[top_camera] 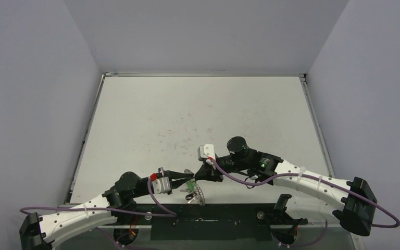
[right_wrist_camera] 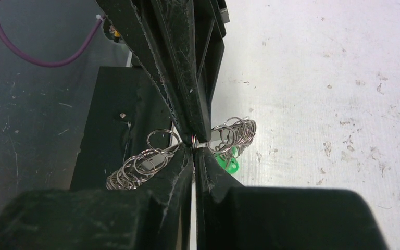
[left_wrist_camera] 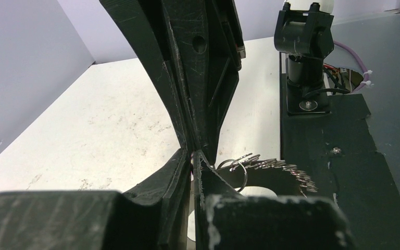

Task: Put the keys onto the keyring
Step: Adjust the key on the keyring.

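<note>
The keyring (top_camera: 199, 194), a hoop of many small linked silver rings, hangs just above the table's near edge. It also shows in the left wrist view (left_wrist_camera: 278, 166) and the right wrist view (right_wrist_camera: 135, 167). My left gripper (top_camera: 191, 181) and right gripper (top_camera: 200, 177) meet tip to tip at its rim. In its own view the right gripper (right_wrist_camera: 194, 147) is shut on a thin ring of the rim. The left gripper (left_wrist_camera: 192, 159) is shut on a thin metal edge at the same spot. The green-headed key (right_wrist_camera: 228, 165) hangs under the rim; it shows in the top view (top_camera: 190, 184). A black-headed key with a silver blade hangs there too.
A black base plate (top_camera: 213, 221) with both arm mounts runs along the near edge, right under the ring. The right arm's base post (left_wrist_camera: 304, 47) stands on it. Purple cables (top_camera: 239, 182) loop by both arms. Grey walls close in the white table (top_camera: 198, 114).
</note>
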`<state>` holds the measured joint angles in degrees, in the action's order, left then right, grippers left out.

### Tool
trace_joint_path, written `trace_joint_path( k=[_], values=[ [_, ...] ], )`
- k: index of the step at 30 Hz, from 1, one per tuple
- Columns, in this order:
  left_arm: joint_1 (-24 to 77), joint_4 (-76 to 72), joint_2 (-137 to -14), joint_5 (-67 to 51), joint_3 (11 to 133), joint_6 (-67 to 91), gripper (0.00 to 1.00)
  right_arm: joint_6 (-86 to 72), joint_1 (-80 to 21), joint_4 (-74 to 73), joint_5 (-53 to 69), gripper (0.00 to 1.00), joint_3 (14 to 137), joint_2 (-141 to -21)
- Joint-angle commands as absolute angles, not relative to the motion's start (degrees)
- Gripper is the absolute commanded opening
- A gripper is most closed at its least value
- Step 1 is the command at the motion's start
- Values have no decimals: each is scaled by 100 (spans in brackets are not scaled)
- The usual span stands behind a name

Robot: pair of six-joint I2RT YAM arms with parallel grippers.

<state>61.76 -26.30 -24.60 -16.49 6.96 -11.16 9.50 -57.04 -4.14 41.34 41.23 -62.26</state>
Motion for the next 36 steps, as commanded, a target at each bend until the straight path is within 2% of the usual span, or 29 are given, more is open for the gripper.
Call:
trace_joint_path(
  k=[1, 5, 9, 15, 24, 36],
  values=[
    [6196, -2626, -2184, -1690, 1051, -1155, 9, 1204, -5678, -936, 3751, 0, 4439, -6056],
    [6196, -1798, -1960, -1574, 1332, -1331, 19, 1438, -5700, -2027, 3448, 0, 5081, -6205],
    [6196, -914, -1885, -1479, 1642, -1517, 23, 1603, -5784, -3121, 3060, 0, 5729, -6492],
    [6200, -47, -2263, -1416, 2132, -1692, 26, 1470, -6118, -3817, 2422, 0, 6486, -6816],
    [6198, 102, -3006, -1433, 2396, -1810, 29, 1238, -6489, -5015, 2069, 0, 7722, -7867],
    [6197, -448, -3369, -1619, 2303, -1758, 28, 1179, -6568, -4811, 2311, 0, 7717, -8057]
  ],
)
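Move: Both grippers are shut tip to tip on the same small wire loop at the keyring's rim, so the loop lies right at each hand's finger point. From the left hand the keyring's middle hangs about 3 cm back, 1 cm to the right and 4 cm below. The green key tag is roughly 1 cm ahead of that hand, 1 cm to its left and 4 cm down, and the black key about 3 cm back, 2 cm left and 8 cm down. Open the left gripper about a quarter to let go of the loop, lift it some 3 cm while easing slightly left, then sink about 5 cm with its fingers tipping down and creeping forward and back right, still open, to just short of the loop. Keep the right gripper pinched on the loop, dip right and forward, rise and return nearly to its starting place while its fingers tip down some 30 degrees. ##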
